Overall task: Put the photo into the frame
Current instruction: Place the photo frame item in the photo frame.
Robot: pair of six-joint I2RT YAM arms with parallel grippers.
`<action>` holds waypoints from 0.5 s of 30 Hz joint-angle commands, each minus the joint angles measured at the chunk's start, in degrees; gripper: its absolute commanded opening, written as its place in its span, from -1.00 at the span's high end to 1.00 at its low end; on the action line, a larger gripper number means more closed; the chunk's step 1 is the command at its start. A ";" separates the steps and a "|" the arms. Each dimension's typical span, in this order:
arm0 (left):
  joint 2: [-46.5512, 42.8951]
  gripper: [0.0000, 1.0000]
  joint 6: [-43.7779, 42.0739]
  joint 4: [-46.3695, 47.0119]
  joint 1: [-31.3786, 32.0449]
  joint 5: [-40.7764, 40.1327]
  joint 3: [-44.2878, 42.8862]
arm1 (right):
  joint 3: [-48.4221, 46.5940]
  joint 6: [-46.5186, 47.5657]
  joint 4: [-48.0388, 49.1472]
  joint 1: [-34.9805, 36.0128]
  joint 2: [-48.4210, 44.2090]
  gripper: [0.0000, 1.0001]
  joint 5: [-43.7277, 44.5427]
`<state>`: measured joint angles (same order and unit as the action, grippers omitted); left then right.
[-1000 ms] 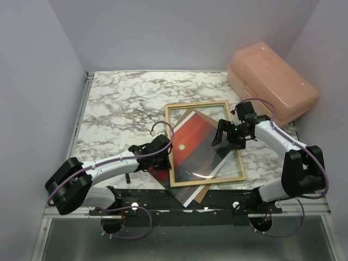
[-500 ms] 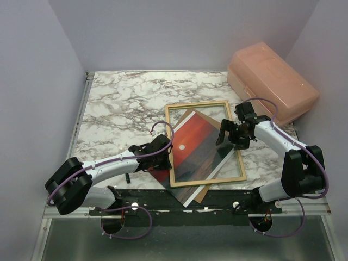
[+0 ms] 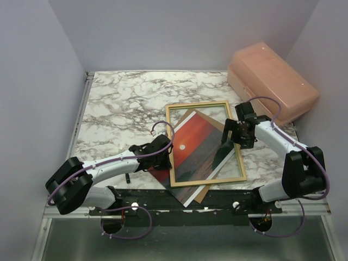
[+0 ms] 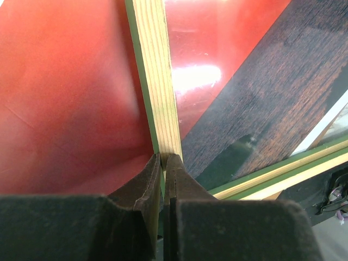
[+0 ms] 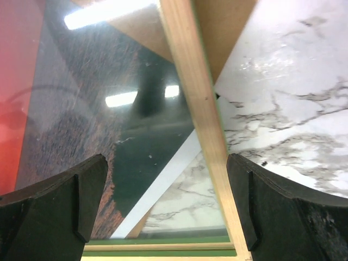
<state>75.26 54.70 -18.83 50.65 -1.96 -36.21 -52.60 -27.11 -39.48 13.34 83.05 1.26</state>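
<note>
The frame (image 3: 209, 181) lies pale wood side up on the marble table (image 3: 125, 109), with glossy glazing in it. Under it, skewed, lies the sunset photo (image 3: 193, 141), its lower left corner sticking out past the frame's left rail. My left gripper (image 3: 166, 156) is shut on that left rail (image 4: 157, 81), and the red photo (image 4: 65, 98) shows on both sides of it. My right gripper (image 3: 230, 142) hangs open above the frame's right rail (image 5: 196, 98), which runs between its fingers (image 5: 89, 196) nearer the right one. The photo's dark water (image 5: 60, 125) shows through the glazing.
A brown backing board (image 3: 187, 115) lies under the photo, its corners showing inside the frame's top (image 5: 223, 27) and past the bottom rail. A pink plastic box (image 3: 272, 81) stands at the back right. The table's near edge runs just below the frame.
My right gripper has swung right and slightly nearer, from over the glazing to over the frame's right rail, still open. The left gripper and the frame have not moved.
</note>
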 commanded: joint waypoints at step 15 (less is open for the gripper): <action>-10.23 -0.62 2.14 0.93 -2.66 1.95 8.91 | 2.66 -3.36 4.38 -1.15 0.61 -1.00 -0.20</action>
<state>68.82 55.79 -19.03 50.11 -3.01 -31.88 -52.36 -28.80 -37.93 13.13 82.61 4.21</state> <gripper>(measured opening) 0.791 0.998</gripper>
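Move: Closed left fingertips sit on the photo frame's left rail, its top about 1 cm below the hand point, with the frame's near-left corner about 8 cm back and 1 cm right. The photo's middle, under the frame, lies roughly 3 cm ahead and 10 cm right; the screwdriver some 5 cm back and 17 cm left. For the open right hand, the right rail is about 1 cm right, level with it, 2 cm below; the photo's middle is 8 cm back, 17 cm left. Coming off the top of the left rail, the left hand spreads its nearly shut fingers to about four-fifths open and shifts some 1.5 cm left, staying low so the rail ends up between them, nearer the right finger. The right hand, still wide open at the right rail, eases about 1 cm forward and to the right, lifting about 1 cm and sinking back. ##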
